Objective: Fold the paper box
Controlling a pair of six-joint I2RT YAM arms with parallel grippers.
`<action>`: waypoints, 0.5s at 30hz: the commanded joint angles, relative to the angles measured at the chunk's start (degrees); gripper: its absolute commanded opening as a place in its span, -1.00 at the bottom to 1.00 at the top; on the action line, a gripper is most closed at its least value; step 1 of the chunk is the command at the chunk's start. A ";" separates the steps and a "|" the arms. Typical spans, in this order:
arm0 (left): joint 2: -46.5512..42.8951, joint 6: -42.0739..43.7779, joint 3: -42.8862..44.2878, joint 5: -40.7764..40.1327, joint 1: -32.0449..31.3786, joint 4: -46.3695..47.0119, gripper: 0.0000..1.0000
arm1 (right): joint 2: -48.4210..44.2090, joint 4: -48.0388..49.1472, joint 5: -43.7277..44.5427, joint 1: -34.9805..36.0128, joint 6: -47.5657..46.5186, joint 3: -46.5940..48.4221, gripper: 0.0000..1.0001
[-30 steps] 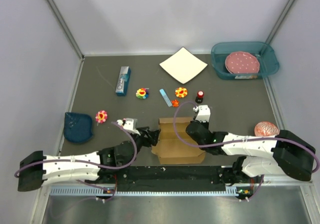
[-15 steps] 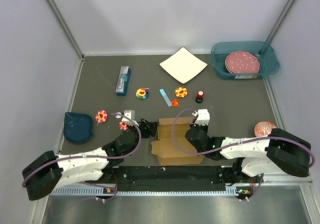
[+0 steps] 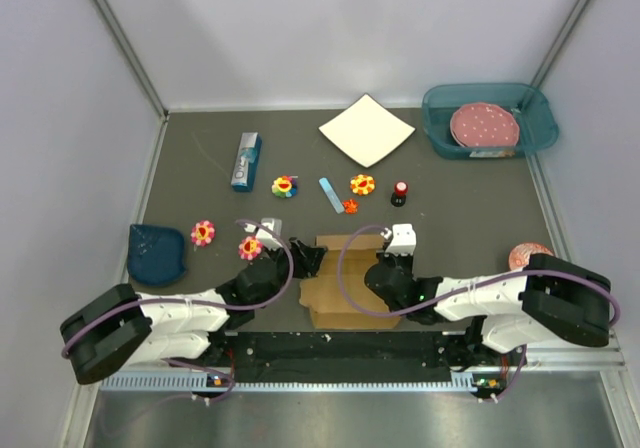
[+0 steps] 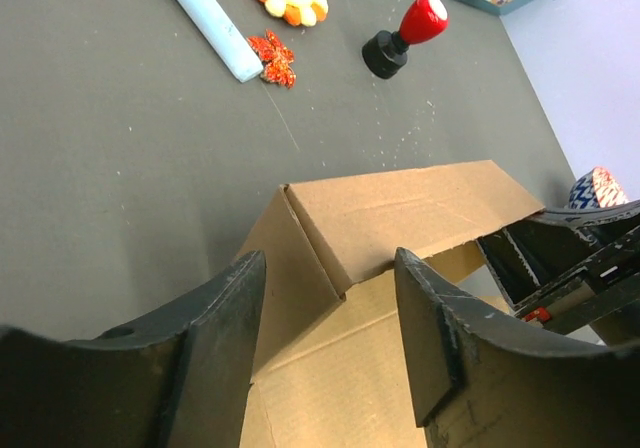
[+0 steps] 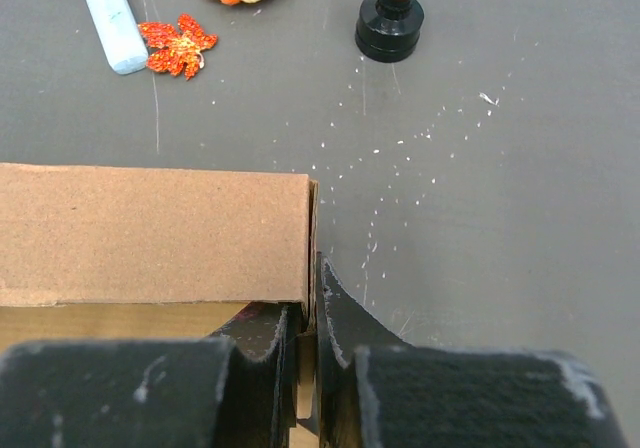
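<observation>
The paper box (image 3: 340,298) is a brown cardboard sheet lying near the table's front edge, with its far wall (image 4: 400,208) folded upright. My left gripper (image 3: 305,260) is open at the box's left end. In the left wrist view its fingers (image 4: 225,338) straddle the folded left corner without touching it. My right gripper (image 3: 383,260) is at the box's right end. In the right wrist view it (image 5: 310,318) is shut on the thin right side flap, just beside the upright wall (image 5: 150,233).
Beyond the box lie a red-topped stamp (image 3: 400,192), a pale blue stick (image 3: 330,194) and several small flower pieces (image 3: 362,184). Further off are a white square sheet (image 3: 366,129), a teal bin (image 3: 488,118), a blue carton (image 3: 246,160), a dark blue pouch (image 3: 157,253) and a patterned ball (image 3: 528,256).
The left wrist has moved farther up the table, and its gripper now points at the box's left corner with its jaws slightly narrower. The right gripper and the box have shifted a little left.
</observation>
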 commanded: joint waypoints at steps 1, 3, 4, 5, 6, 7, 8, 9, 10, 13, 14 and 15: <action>1.68 0.20 1.04 1.23 0.40 3.74 0.08 | 1.41 -8.66 -1.86 1.60 4.45 1.31 -1.00; 2.73 0.38 0.43 1.15 0.40 4.00 -0.02 | 0.97 -10.95 -2.04 2.04 5.85 1.84 -1.00; 3.00 0.47 0.08 1.06 0.40 4.87 -0.09 | 0.44 -11.48 -2.30 2.13 6.30 1.84 -0.98; 3.52 0.47 -0.36 0.89 0.40 5.14 -0.12 | 0.09 -12.18 -3.00 2.13 6.56 1.93 -0.86; 3.79 0.55 -0.45 0.80 0.40 5.32 -0.14 | -0.18 -14.02 -3.09 2.22 7.78 2.10 -0.77; 3.88 0.64 -0.54 0.62 0.40 5.32 -0.15 | -0.53 -15.17 -3.27 2.48 8.40 2.28 -0.69; 4.23 0.73 -0.63 0.62 0.40 5.32 -0.17 | -1.31 -15.27 -3.62 2.57 8.76 2.54 -0.53; 4.49 0.82 -0.63 0.62 0.40 5.23 -0.18 | -1.84 -18.40 -3.71 3.18 9.20 2.80 -0.45; 4.58 0.91 -0.63 0.53 0.40 5.23 -0.18 | -2.28 -19.39 -3.88 3.53 9.20 3.24 -0.28; 5.02 1.87 -0.36 0.71 0.40 5.14 -0.19 | -4.65 -22.90 -5.03 4.50 8.76 4.12 0.06; 4.94 1.79 0.25 0.97 0.40 3.84 -0.19 | -5.44 -23.52 -5.72 4.85 8.33 4.39 0.12; 4.93 1.87 0.51 1.06 0.40 3.48 -0.19 | -7.10 -24.22 -6.08 4.86 7.54 4.56 0.16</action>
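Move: The right fingers are shut on the far wall's right corner, practically at the hand point; from that hand the red stamp stands about 11 cm ahead and 2 cm right, the red leaf some 10 cm ahead and 8 cm left. The far wall's left corner lies between the left hand's open fingers, about 1 cm ahead, 1 cm right and 2 cm below. The right fingers open, release the corner and back off about 4 cm, back and down; the left fingers part-close around theirs. ##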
